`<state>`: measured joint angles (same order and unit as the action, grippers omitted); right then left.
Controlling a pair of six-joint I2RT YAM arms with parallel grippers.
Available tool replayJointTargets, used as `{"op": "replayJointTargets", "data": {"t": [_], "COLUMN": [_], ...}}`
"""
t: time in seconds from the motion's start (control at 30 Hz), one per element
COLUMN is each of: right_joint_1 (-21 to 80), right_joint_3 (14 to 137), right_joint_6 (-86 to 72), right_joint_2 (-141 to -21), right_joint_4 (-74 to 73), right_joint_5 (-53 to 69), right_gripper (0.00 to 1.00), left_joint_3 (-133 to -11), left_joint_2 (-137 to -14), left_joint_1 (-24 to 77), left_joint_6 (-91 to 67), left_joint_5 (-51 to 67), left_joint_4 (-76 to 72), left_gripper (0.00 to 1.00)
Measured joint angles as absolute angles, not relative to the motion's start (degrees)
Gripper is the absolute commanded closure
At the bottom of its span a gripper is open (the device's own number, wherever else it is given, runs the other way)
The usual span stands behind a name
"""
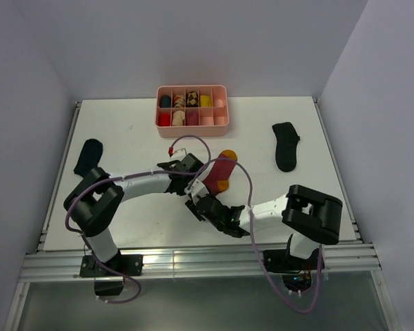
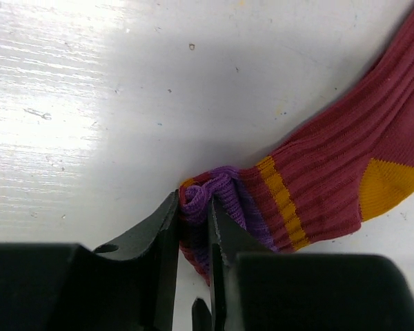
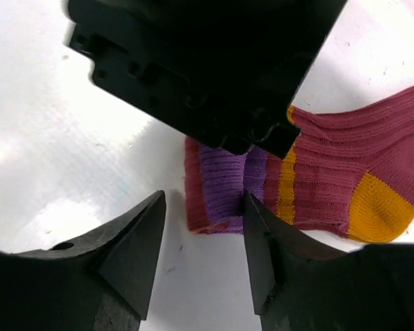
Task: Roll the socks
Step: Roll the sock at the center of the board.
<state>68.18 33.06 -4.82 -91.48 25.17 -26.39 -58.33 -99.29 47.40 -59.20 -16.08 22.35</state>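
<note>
The striped sock (image 1: 218, 174), maroon and purple with orange bands, lies flat at the table's middle. My left gripper (image 2: 193, 201) is shut on its bunched purple cuff end (image 2: 214, 186), and from above it (image 1: 193, 176) sits at the sock's left end. The rest of the sock (image 2: 331, 172) stretches away to the right with its orange heel showing. My right gripper (image 3: 203, 200) is partly open and closing, with the cuff end between its fingers; seen from overhead it (image 1: 197, 205) lies below the sock. Two black socks lie apart, one (image 1: 87, 156) at the left and one (image 1: 286, 145) at the right.
A pink divided tray (image 1: 192, 125) with small items stands at the back centre. The left gripper's black body (image 3: 200, 62) hangs close over the right gripper's view. Purple cables (image 1: 245, 181) loop over the sock area.
</note>
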Motion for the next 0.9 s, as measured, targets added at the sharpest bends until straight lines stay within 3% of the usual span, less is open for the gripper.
{"op": "replayJointTargets", "data": {"t": [0.13,0.17,0.27,0.3,0.6,0.7,0.83,0.9], "right_joint_1": [68.2,68.2,68.3,68.3,65.8,63.5,57.4,54.8], "right_joint_3": [33.6,33.6,34.1,34.2,33.3,30.7,26.7,25.3], "right_joint_6": [-5.0,-5.0,-5.2,-5.2,-11.6,-15.4,-23.3,-27.3], "right_joint_2": [-95.6,-96.5,-97.6,-97.8,-97.6,-97.1,-96.8,-96.9], "right_joint_4": [27.1,27.9,29.1,29.5,34.0,37.8,44.3,46.4], "right_joint_5": [-27.7,-28.0,-27.8,-27.6,-16.9,-11.9,-1.5,3.0], "right_gripper": [0.63,0.75,0.97,1.00,1.00,1.00,1.00,1.00], "left_joint_3": [-58.3,-58.3,-58.0,-57.5,-50.2,-50.5,-50.5,-50.3], "left_joint_2": [-99.3,-99.3,-99.1,-98.7,-92.3,-92.4,-92.3,-91.8], "left_joint_1": [46.7,46.6,46.0,45.9,43.2,43.2,43.2,43.2], "left_joint_6": [-59.2,-59.2,-59.3,-59.4,-60.9,-60.9,-61.8,-62.6], "left_joint_5": [-15.8,-15.7,-15.8,-15.9,-15.0,-14.7,-14.5,-14.6], "left_joint_4": [22.6,22.6,22.5,21.9,21.2,21.5,21.7,21.7], "left_gripper": [0.79,0.80,0.80,0.80,0.80,0.75,0.54,0.49]}}
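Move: Just ahead of the right fingers and a little below them lies the sock's rolled purple cuff, its middle about 3 cm forward and 2 cm down. From that hand the orange heel is some 5 cm ahead and 7 cm to the right, the toe about 14 cm ahead and 9 cm to the right. The left hand already pinches the cuff's far part, the cuff's middle about 1 cm back and 1 cm below. Dipping about 2 cm onto the near end of the rolled cuff, the right hand shuts its open fingers on it and goes left with it about 2 cm. It then turns some 35 degrees, left side rising and fingers tipping down, while easing back right by 1 cm. The left hand, still pinching, draws the far part about 4 cm left, stops, then opens around it. ##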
